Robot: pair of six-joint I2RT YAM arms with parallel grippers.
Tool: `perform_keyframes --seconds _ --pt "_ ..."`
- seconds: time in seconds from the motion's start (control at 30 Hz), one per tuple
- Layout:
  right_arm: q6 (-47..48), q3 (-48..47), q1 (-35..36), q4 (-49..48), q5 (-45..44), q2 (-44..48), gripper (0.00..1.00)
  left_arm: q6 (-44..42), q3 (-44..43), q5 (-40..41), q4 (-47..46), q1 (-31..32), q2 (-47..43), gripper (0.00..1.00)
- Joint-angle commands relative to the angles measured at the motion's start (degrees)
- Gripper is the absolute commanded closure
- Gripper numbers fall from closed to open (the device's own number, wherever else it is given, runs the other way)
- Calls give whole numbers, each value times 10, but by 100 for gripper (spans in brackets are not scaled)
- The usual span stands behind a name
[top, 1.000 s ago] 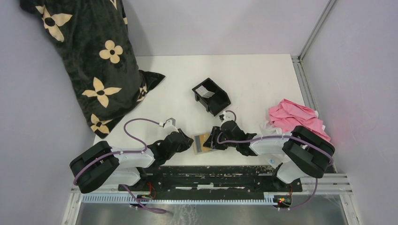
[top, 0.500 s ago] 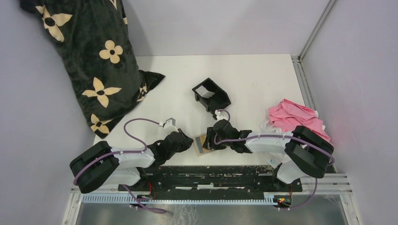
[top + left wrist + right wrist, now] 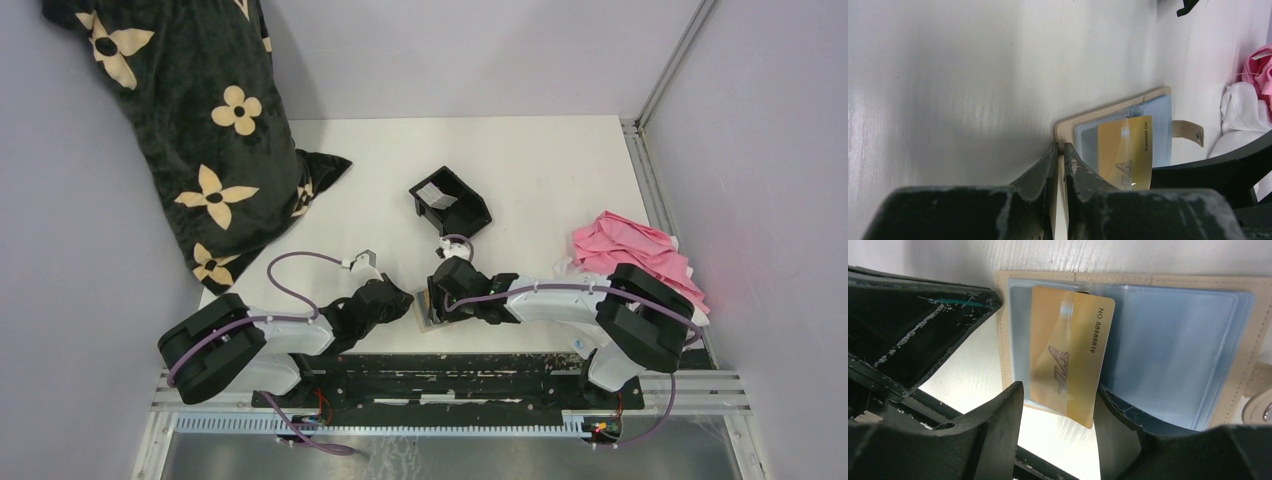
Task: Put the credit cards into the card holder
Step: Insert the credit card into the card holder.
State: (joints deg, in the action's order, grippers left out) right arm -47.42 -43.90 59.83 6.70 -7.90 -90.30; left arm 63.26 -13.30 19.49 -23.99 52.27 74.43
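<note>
The tan card holder [image 3: 428, 308] lies open near the table's front edge, its clear blue sleeves [image 3: 1178, 350] facing up. My left gripper [image 3: 1060, 147] is shut on the holder's tan edge [image 3: 1068, 127]. A golden-yellow credit card [image 3: 1068, 365] sits partly inside a sleeve, its lower end sticking out. My right gripper [image 3: 1058, 390] is open and straddles that end, the right finger close beside the card's edge and a gap at the left finger. The same card [image 3: 1125, 150] shows in the left wrist view. A pale grey-white card [image 3: 437, 195] lies in the black tray [image 3: 470, 218].
A black blanket with cream flowers [image 3: 190, 120] fills the back left. A pink cloth [image 3: 630, 250] over a white one [image 3: 1243, 110] lies at the right. The holder's snap tab [image 3: 1190, 132] points toward the cloth. The arm bases' black rail [image 3: 450, 375] runs just below the holder.
My right gripper slid left over the holder and its jaws widened around the gold card. The left gripper's jaws closed tighter on the holder's edge.
</note>
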Motion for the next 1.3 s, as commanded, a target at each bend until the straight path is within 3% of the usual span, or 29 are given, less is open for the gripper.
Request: perform_keyframes --seconds 0.0,0.47,0.87,1.27 --pt "29 -11 12 74 -40 -37 41 -6 -2 -16 31 7 29 85" --pt "35 -42 31 102 -70 -79 35 -8 -7 -13 31 8 28 87" --pt "46 -69 35 150 -115 -82 24 -4 -4 -11 31 9 21 87" --pt "54 -114 47 191 -167 -129 21 -3 3 -9 25 10 23 86"
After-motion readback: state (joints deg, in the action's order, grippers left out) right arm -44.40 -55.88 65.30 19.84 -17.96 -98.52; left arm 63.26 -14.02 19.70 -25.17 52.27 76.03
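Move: From the right gripper's open fingers, the gold credit card's middle lies about 3 cm ahead and 1 cm below, with its right edge against the right-hand finger. The open card holder's middle is roughly 3 cm ahead and 5 cm to the right, and the black tray some 20 cm ahead and 3 cm to the right. From the left gripper, already pinching the holder's left edge, the card is about 3 cm back and 4 cm to the right. Ease the right gripper slowly left by about 1 cm, sinking slightly, with its right-hand finger kept against the card's right edge to push the card along into the holder's left pocket. Spread the fingers wider as you go and swing the wrist some 15 degrees so they point more steeply down. Keep the left gripper pinching the holder's left edge. ##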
